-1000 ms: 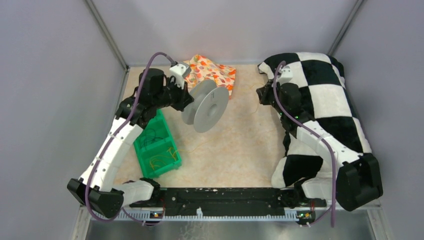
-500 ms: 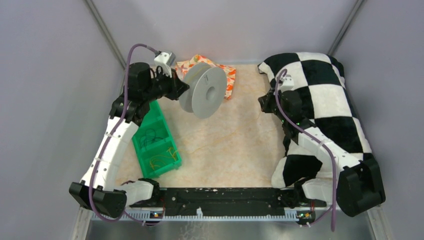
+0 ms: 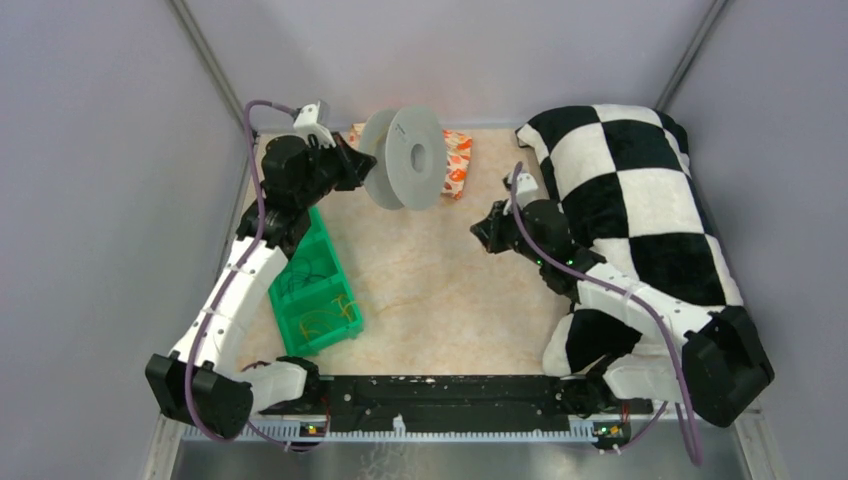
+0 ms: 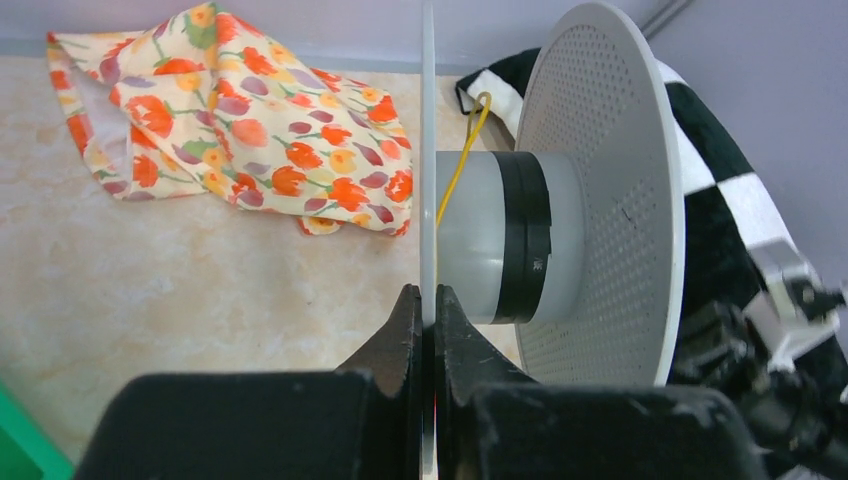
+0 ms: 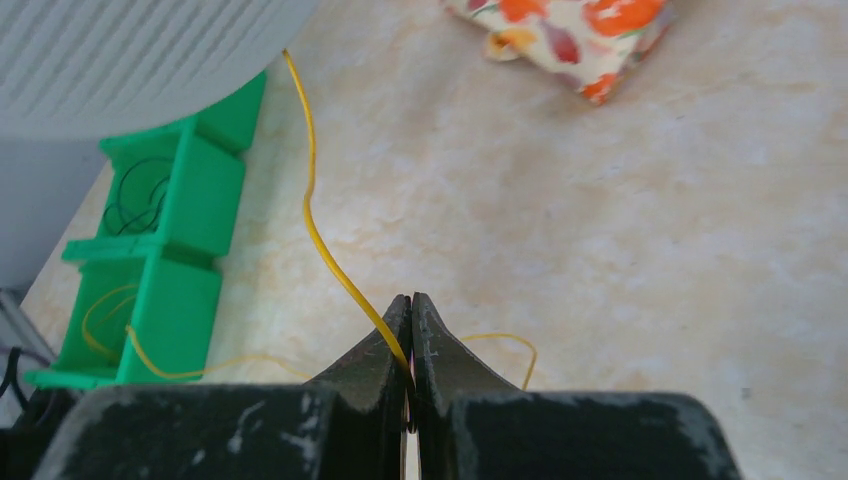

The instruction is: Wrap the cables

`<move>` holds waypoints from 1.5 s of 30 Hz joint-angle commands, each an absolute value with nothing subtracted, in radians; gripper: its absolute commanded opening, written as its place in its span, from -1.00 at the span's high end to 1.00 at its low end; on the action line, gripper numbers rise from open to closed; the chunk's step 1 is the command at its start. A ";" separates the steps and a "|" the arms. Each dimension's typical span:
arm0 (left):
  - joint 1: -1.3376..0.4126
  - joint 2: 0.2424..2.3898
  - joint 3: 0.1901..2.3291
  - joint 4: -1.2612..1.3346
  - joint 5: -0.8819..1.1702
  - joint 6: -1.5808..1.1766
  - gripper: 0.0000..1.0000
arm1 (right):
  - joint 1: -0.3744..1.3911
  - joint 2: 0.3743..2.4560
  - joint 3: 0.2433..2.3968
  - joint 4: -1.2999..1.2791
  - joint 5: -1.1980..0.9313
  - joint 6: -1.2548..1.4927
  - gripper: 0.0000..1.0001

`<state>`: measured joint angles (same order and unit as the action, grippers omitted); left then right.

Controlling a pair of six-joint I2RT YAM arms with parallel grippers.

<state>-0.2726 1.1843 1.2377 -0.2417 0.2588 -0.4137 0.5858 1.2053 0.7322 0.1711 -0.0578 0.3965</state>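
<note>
A grey plastic spool (image 3: 405, 157) hangs tilted in the air at the back of the table. My left gripper (image 4: 427, 290) is shut on the thin edge of its near flange (image 4: 428, 150). A thin yellow cable (image 4: 460, 160) loops in the gap between the flanges and runs down across the hub by the held flange. In the right wrist view the same yellow cable (image 5: 315, 215) comes from under the spool into my right gripper (image 5: 411, 298), which is shut on it. A short tail loops out to the right of the fingers. Seen from above, the right gripper (image 3: 480, 235) hovers right of the spool and nearer than it.
A green divided bin (image 3: 312, 290) with loose yellow and black wires lies along the left arm. A floral cloth (image 3: 455, 160) lies behind the spool. A black-and-white checkered cloth (image 3: 640, 200) covers the right side under the right arm. Grey walls close in on three sides.
The left arm has carried the spool up and toward the back wall. The right gripper has moved left and nearer, away from the checkered cloth, still shut on the cable.
</note>
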 commanded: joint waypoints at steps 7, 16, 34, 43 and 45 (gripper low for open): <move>-0.267 1.154 1.051 0.136 0.064 -0.644 1.00 | 0.839 1.326 0.844 0.147 -0.101 0.349 1.00; -0.273 1.190 0.999 0.162 -0.058 -0.724 1.00 | 0.925 1.354 0.975 0.028 -0.183 0.296 1.00; -0.449 1.268 1.025 0.096 0.019 -0.253 1.00 | 0.940 1.404 1.282 -0.308 -0.220 0.047 1.00; -0.449 1.225 1.037 0.011 0.223 0.008 1.00 | 0.851 1.386 1.338 -0.379 -0.272 -0.050 1.00; -0.449 1.216 1.048 -0.020 0.245 0.054 1.00 | 0.824 1.382 1.336 -0.377 -0.267 -0.045 1.00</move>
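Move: The left hand already pinches the spool's near-left flange; the hub lies about 5 cm ahead, 6 cm to its right and slightly below. From the right hand, which already holds the yellow cable, the spool is some 14 cm left, 8 cm ahead and 12 cm higher. The flowered cloth lies about 25 cm ahead and 6 cm right of the left hand, the green box roughly 4 cm back and 15 cm left, both some 30 cm below. Keeping the yellow cable pinched, the right hand sweeps left and back by some 13 and 10 cm, dipping about 3 cm before climbing to 7 cm above its start, swings about 35 degrees counter-clockwise, and begins to come forward again on the spool's near side. The left hand keeps the flange and lowers the spool about 12 cm in all, first easing forward and left while turning counter-clockwise, then right and back while swinging clockwise and rolling its left side up. ##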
